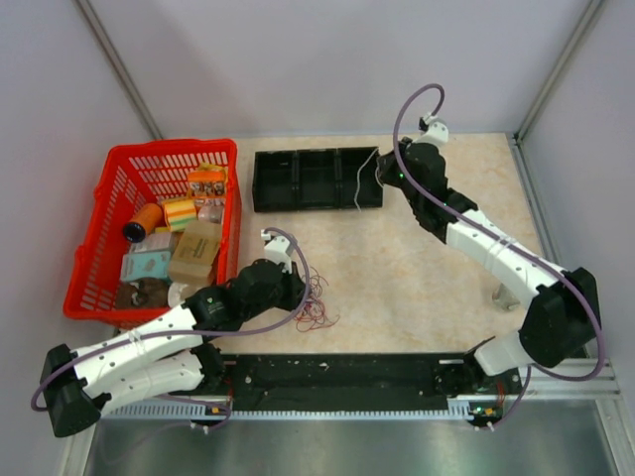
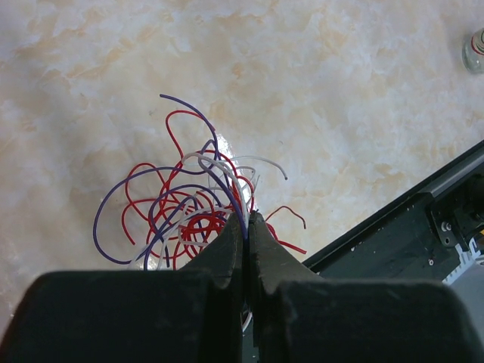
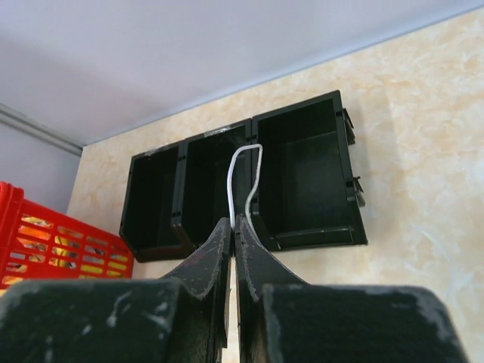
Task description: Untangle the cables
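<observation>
The cables (image 2: 189,215) lie as a tangle of thin red, white and purple strands on the marbled table, seen from above (image 1: 316,309) near the front. My left gripper (image 2: 248,221) sits at the tangle's left edge, shut on a purple and a white strand that run between its tips; from above the left gripper (image 1: 302,296) is just left of the tangle. My right gripper (image 3: 235,222) is shut on a single white cable (image 3: 231,181), which arches up over the black tray. From above, the right gripper (image 1: 381,178) holds this white cable (image 1: 359,184) at the tray's right end.
A black tray (image 1: 317,207) with three compartments lies at the back centre, its front wall (image 3: 318,238) below the right gripper. A red basket (image 1: 169,147) of groceries stands at the left, its corner (image 3: 45,249) in the right wrist view. A black rail (image 2: 423,227) runs along the near edge.
</observation>
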Robot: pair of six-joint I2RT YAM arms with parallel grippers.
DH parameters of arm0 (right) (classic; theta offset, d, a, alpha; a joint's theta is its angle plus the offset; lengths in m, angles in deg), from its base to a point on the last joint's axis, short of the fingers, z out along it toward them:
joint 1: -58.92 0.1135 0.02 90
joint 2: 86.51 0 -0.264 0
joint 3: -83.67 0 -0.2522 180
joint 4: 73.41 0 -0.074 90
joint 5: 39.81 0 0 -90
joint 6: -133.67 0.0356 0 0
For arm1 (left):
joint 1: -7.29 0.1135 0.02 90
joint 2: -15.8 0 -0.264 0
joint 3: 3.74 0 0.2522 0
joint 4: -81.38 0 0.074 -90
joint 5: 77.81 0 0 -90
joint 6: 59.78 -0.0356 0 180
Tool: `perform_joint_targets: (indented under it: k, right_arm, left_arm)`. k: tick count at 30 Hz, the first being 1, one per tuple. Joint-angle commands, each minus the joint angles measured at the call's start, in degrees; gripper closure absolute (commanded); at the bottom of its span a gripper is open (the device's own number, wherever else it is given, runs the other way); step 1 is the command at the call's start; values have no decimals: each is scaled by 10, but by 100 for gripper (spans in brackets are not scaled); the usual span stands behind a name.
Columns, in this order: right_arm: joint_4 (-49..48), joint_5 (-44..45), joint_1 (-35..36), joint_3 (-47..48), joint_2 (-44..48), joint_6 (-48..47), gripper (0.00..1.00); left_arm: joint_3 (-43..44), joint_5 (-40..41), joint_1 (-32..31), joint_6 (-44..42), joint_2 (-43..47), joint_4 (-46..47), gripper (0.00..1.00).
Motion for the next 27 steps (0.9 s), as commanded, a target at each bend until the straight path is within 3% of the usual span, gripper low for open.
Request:
perform_joint_targets:
  k: [1, 6, 16, 27]
  right_arm:
    - [-54, 19, -3, 61, -15, -18, 100]
    - [-50, 43, -3, 98, -47, -22, 100]
    - [-133, 56, -2, 140, -147, -59, 100]
    - [-217, 51, -3, 124, -226, -114, 100]
  left_arm:
    - [31, -10, -1, -22, 12, 14, 100]
    - [47, -4, 0, -33, 21, 3, 100]
    - [65, 29, 0, -19, 26, -21, 100]
    - [92, 32, 0, -3, -16, -34, 100]
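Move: Ahead of the right hand, which already pinches a single pale cable, the black three-part tray has its middle about 13 cm farther out, 10 cm to the left and some 25 cm below. The rest of the cable tangle is about 22 cm back and 13 cm left of that hand, near table height. From the left hand, which still grips the tangle, the tray lies about 37 cm ahead, 4 cm right and 11 cm lower. Carrying the pale cable out over the black tray, the right hand goes about 9 cm forward and 3 cm left, first rising some 4 cm, then sinking about 7 cm towards the compartments, fingers kept shut. The left hand keeps its pinch on the tangle and lifts about 3 cm. ##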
